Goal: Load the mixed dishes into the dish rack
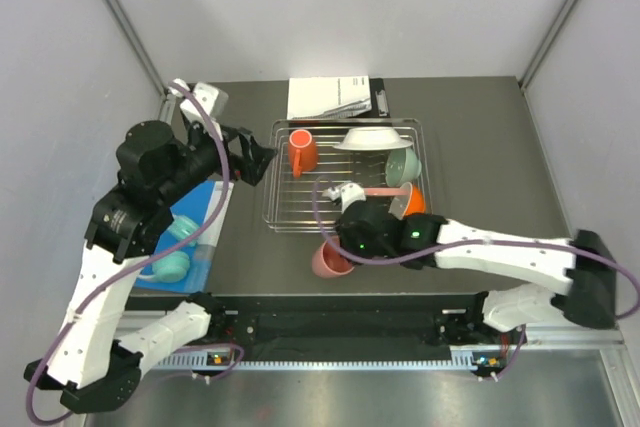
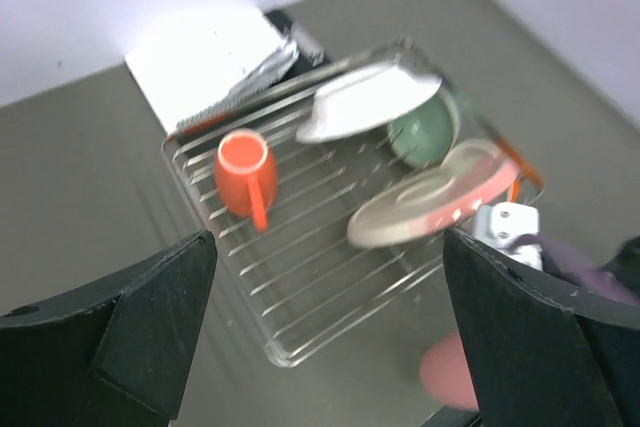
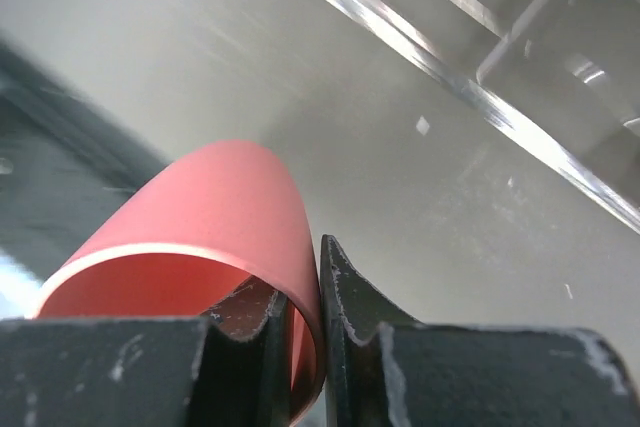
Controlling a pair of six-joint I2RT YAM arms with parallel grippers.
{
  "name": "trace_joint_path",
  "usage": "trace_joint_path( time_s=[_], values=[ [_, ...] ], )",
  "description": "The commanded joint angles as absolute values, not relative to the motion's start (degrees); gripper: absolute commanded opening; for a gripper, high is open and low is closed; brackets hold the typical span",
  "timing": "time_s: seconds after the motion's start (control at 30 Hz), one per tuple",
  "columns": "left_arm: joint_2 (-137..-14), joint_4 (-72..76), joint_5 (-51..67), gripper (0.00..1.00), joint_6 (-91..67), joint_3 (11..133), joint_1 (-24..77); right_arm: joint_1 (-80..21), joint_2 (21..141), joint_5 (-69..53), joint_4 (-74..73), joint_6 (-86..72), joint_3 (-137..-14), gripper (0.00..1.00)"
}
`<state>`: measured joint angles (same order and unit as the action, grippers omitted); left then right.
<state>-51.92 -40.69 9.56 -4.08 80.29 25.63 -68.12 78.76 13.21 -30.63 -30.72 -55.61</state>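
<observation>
The silver wire dish rack (image 1: 300,209) holds an orange mug (image 1: 303,151), a white plate (image 1: 372,137), a mint-green bowl (image 1: 402,166), a pale pink plate (image 1: 385,192) and an orange bowl (image 1: 412,201). My right gripper (image 1: 345,247) is shut on the rim of the small pink cup (image 1: 330,261), just outside the rack's near edge. In the right wrist view one finger is inside the cup (image 3: 205,237) and one outside. My left gripper (image 1: 262,162) is open and empty, held above the rack's left side. The left wrist view shows the rack (image 2: 290,287) and mug (image 2: 243,173) below.
A blue sheet (image 1: 195,247) with small teal rounded pieces (image 1: 170,265) lies at the left. White printed paper (image 1: 328,97) on a black board lies behind the rack. The rack's wire edge (image 3: 450,77) runs close above the cup.
</observation>
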Motion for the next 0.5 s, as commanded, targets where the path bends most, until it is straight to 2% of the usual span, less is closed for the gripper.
trace_joint_path(
  time_s=[0.0,0.17,0.23,0.3,0.47],
  values=[
    [-54.4,-36.3,11.4,0.99,-12.6,88.2,25.2,-68.1,61.6,10.1,-24.0,-33.2,-62.2,0.0],
    [-61.3,-34.7,27.6,0.99,-23.0,97.6,20.7,-64.6,49.0,1.7,-15.3,-35.6,-61.2,0.0],
    [-66.7,-31.3,42.0,0.99,-31.6,100.3,16.5,-62.1,45.6,0.0,-9.2,-38.3,-59.2,0.0],
    [-70.0,-24.0,54.7,0.99,-48.1,99.6,14.0,-59.2,41.7,-4.2,-4.9,-41.8,-55.3,0.0],
    [-77.1,-17.7,59.3,0.99,-53.3,104.9,13.7,-54.0,41.2,-11.8,8.6,-48.7,-49.8,0.0]
  ],
)
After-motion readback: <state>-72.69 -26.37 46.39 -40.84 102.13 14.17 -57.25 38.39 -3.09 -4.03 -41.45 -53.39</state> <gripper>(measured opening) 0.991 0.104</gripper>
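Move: Above and beyond the right hand, which already grips the pink cup by its rim, the open left gripper waits about 9 cm farther out, 15 cm left and 29 cm higher. The dish rack's middle is some 19 cm ahead and 6 cm below the right hand; the orange mug sits 24 cm ahead and 10 cm left, the pink plate 14 cm ahead and 5 cm right. From the left hand, the cup is roughly 15 cm right, 10 cm back and 31 cm down. Sweeping fast straight up by about 30 cm, the right hand carries the pinched cup towards the left gripper's height, drifting slightly right near the end, while its wrist rolls some 65 degrees so the fingers swing from pointing down to pointing left. The left hand rises too, then veers right as it rolls left side down and turns clockwise, fingers still wide open. ##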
